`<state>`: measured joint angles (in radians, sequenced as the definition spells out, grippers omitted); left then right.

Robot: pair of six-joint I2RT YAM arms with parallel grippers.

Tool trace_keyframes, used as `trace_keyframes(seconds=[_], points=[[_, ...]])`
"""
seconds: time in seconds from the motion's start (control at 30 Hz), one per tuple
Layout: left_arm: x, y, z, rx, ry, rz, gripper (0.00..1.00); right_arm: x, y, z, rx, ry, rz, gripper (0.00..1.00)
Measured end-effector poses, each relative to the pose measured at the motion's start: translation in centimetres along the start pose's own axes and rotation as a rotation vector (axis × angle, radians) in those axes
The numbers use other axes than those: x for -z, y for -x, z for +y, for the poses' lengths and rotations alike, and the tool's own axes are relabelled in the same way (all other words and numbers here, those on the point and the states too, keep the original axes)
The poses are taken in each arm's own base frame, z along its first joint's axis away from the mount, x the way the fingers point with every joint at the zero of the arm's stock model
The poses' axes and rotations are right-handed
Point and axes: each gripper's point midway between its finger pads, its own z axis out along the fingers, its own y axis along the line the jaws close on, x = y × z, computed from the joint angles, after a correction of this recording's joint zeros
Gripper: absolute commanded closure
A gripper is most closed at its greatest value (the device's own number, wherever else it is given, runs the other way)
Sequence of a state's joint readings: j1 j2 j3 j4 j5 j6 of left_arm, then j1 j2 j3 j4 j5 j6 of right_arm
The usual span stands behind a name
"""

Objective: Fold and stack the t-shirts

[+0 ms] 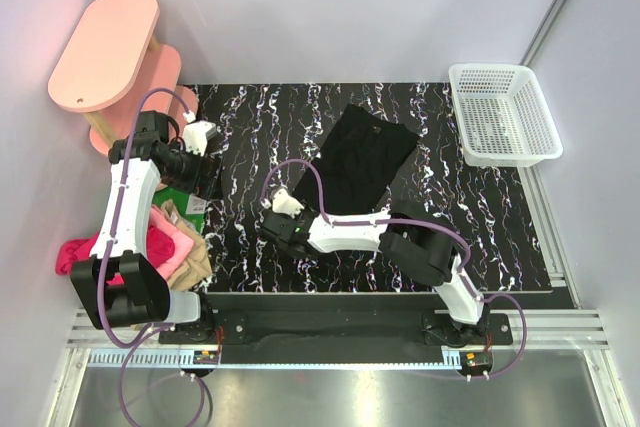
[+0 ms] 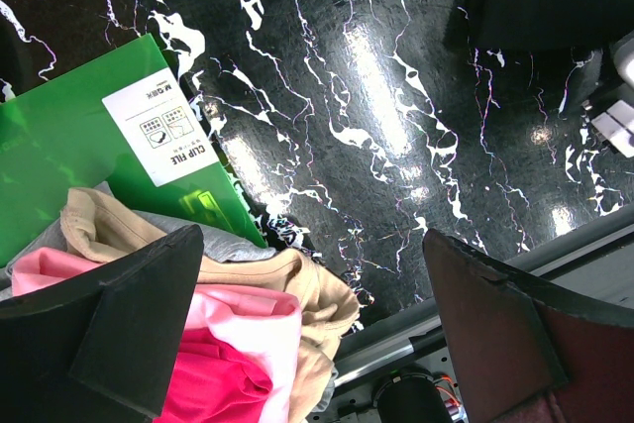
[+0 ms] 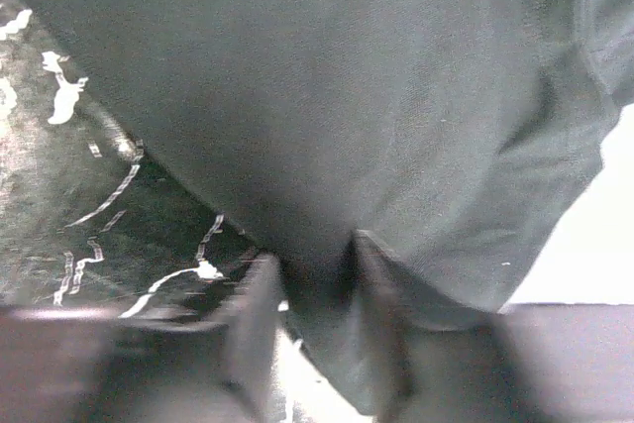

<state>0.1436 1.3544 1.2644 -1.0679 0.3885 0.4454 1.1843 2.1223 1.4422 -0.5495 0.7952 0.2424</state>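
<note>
A black t-shirt [image 1: 366, 155] lies spread on the marbled table, partly folded. My right gripper [image 1: 300, 213] sits at its near left corner. In the right wrist view the black t-shirt [image 3: 327, 96] fills the frame, and a fold of it is pinched in my right gripper [image 3: 312, 284]. A heap of t-shirts rests at the table's left edge: pink [image 2: 248, 329], magenta [image 2: 203, 383] and tan [image 2: 312, 294]. My left gripper [image 2: 317, 334] hovers above that heap with its jaws wide apart and nothing between them. In the top view the heap [image 1: 175, 242] lies beside the left arm.
A green packet [image 2: 59, 146] with a white label lies under the heap's far side. A white mesh basket [image 1: 503, 112] stands at the back right. A pink three-tier stand [image 1: 110, 47] is at the back left. A metal rail runs along the near table edge [image 2: 466, 284].
</note>
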Motion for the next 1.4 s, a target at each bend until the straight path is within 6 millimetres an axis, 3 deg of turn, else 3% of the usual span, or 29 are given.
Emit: trace_keyframes(seconds=[0.13, 0.2, 0.4, 0.53, 0.63, 0.83, 0.93, 1.17, 1.4], points=[[0.0, 0.0, 0.0, 0.0, 0.0, 0.0, 0.01, -0.1, -0.4, 0.6, -0.007, 0.028, 0.013, 0.95], [0.0, 0.0, 0.0, 0.0, 0.0, -0.001, 0.01, -0.1, -0.4, 0.6, -0.009, 0.03, 0.017, 1.0], [0.0, 0.0, 0.0, 0.0, 0.0, -0.001, 0.01, 0.4, -0.6, 0.8, -0.018, 0.065, 0.047, 1.0], [0.2, 0.1, -0.1, -0.004, 0.004, -0.008, 0.01, 2.1, -0.8, 2.0, 0.004, 0.143, 0.088, 1.0], [0.5, 0.2, -0.1, -0.008, 0.008, -0.018, 0.01, 5.3, 0.0, 3.9, 0.046, 0.219, 0.087, 1.0], [1.1, 0.4, -0.3, -0.015, 0.015, -0.032, 0.01, 14.2, 3.0, 9.5, 0.09, 0.414, -0.015, 1.0], [1.3, 0.5, -0.3, -0.016, 0.017, -0.036, 0.01, 16.8, 3.1, 10.7, 0.097, 0.482, -0.024, 1.0], [1.6, 0.7, -0.4, -0.017, 0.017, -0.038, 0.01, 19.3, 4.5, 8.7, 0.049, 0.516, -0.035, 1.0], [2.2, 1.2, -0.5, -0.022, 0.018, -0.049, 0.01, 23.7, 9.0, 4.9, -0.064, 0.569, -0.155, 1.0]])
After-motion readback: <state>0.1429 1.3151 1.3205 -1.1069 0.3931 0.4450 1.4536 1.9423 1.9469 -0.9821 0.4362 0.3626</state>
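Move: The right hand is already down at the black t-shirt, its half-open fingers around the near-left corner, with the shirt's middle some 14 cm ahead and 12 cm to the right. The green file lies about 20 cm to its left and 4 cm ahead; the pile of coloured shirts is some 30 cm left and 9 cm back. From the left hand, that corner is roughly level ahead, 21 cm to the right and 16 cm below. Staying low at first, the right hand shuts its fingers on the black shirt's near-left corner, then pulls it quickly back about 16 cm and 11 cm left, towards the near table edge, rising on the way. Then it goes almost straight up, ending some 17 cm higher, its left side rolling up and the wrist turning counter-clockwise. The open left hand rises slightly. ##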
